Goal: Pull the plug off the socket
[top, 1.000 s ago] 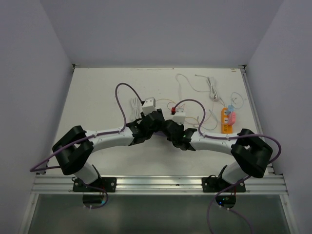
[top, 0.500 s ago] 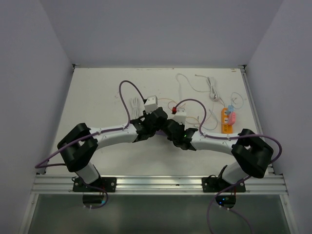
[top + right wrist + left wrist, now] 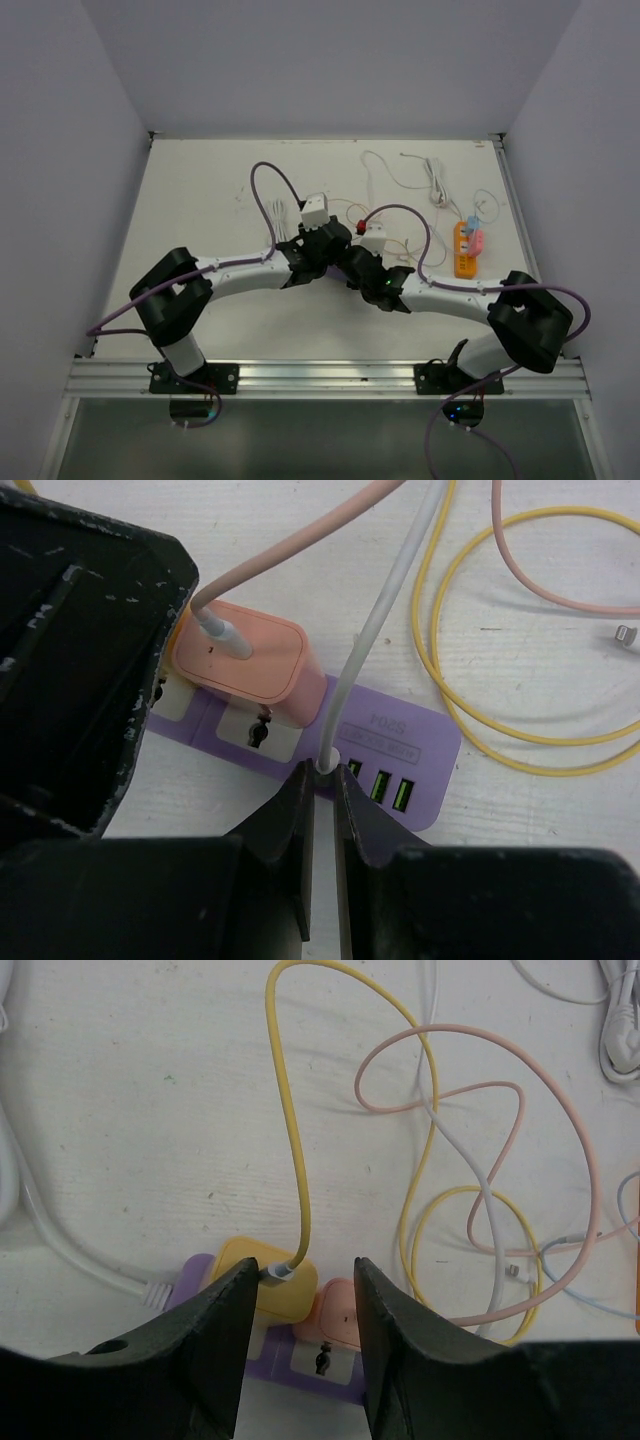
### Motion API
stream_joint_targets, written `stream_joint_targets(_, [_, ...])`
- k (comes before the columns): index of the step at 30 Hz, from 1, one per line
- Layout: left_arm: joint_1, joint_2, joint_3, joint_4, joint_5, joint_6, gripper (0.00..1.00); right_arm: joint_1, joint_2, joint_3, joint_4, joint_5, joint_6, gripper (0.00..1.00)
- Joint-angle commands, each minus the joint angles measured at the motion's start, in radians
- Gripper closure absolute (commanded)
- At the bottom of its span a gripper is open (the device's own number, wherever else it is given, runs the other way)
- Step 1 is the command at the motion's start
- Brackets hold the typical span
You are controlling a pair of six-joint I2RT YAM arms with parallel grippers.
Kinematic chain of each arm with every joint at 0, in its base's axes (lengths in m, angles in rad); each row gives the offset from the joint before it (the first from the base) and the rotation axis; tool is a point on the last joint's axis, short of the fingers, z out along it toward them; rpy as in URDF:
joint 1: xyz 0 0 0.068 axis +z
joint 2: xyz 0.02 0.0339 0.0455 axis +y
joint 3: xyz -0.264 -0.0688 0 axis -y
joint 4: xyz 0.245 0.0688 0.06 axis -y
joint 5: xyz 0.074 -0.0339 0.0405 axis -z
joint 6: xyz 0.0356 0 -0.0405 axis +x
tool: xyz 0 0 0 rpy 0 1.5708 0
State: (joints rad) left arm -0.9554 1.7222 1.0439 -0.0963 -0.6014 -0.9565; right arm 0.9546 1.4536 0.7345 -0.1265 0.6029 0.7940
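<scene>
The socket is a purple power strip [image 3: 400, 738] lying flat on the white table. A yellow plug [image 3: 283, 1290] and a pink plug [image 3: 245, 655] stand side by side in it. A white cable's plug [image 3: 328, 760] sits in its USB row, next to the green ports. My left gripper [image 3: 305, 1263] hovers open over the yellow and pink plugs, its fingers covering their outer edges. My right gripper [image 3: 322, 772] is shut, pinching the white cable's plug at its tips. In the top view both grippers [image 3: 325, 240] [image 3: 352, 262] meet mid-table and hide the strip.
Yellow [image 3: 285, 1110], pink [image 3: 560, 1130] and white [image 3: 470, 1150] cables loop over the table beyond the strip. The strip's thick white cord [image 3: 60, 1240] runs off left. An orange power strip [image 3: 463, 250] and a white cable bundle [image 3: 435, 180] lie at the right rear.
My left arm has swung to the right and its jaws have narrowed over the plugs. The right arm's elbow shifted slightly right, and its gripper stayed shut.
</scene>
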Motion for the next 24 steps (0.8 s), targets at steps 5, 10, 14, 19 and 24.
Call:
stream_joint_targets(5, [-0.02,0.018,-0.096,-0.287,0.077,-0.073,0.43,0.016,-0.026,-0.013,0.169,0.029,-0.038,1.0])
stream_joint_targets(10, [-0.02,-0.081,-0.096,-0.361,0.039,-0.12,0.31,0.016,-0.018,-0.05,0.183,0.021,-0.027,1.0])
stream_joint_targets(14, [-0.016,-0.183,-0.097,-0.407,0.014,-0.143,0.18,0.018,-0.013,-0.044,0.179,0.02,-0.027,1.0])
stream_joint_targets(19, [0.014,-0.282,-0.131,-0.444,0.003,-0.162,0.15,0.018,-0.007,-0.043,0.177,0.014,-0.024,1.0])
stream_joint_targets(24, [0.014,-0.329,-0.24,-0.287,0.049,-0.122,0.19,0.016,0.002,-0.043,0.183,0.003,-0.032,1.0])
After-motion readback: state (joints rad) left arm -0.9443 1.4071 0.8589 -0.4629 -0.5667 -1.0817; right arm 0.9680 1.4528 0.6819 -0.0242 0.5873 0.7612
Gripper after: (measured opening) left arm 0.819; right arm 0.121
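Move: The purple strip's middle lies about 4 cm to the right of the open left hand, 3 cm nearer and 4 cm below it. The yellow plug on it is some 2 cm left, 1 cm back and 2 cm below the left fingertips; the pink plug is about 3 cm right, 2 cm back and 2 cm below them. From the right hand, which pinches the white cable's plug, the strip's middle is roughly 3 cm left, 2 cm ahead and 3 cm below. The yellow and pink plugs on the strip are left free as the left fingertips come up off them. The left hand rises about 1 cm, swings left and back past the strip's left end, some 11 cm in all, dips about 3 cm, then rises again, tipping down some 10 degrees while the fingers spread wide. The right fingers keep their pinch on the white plug at the strip, sinking half a centimetre. ##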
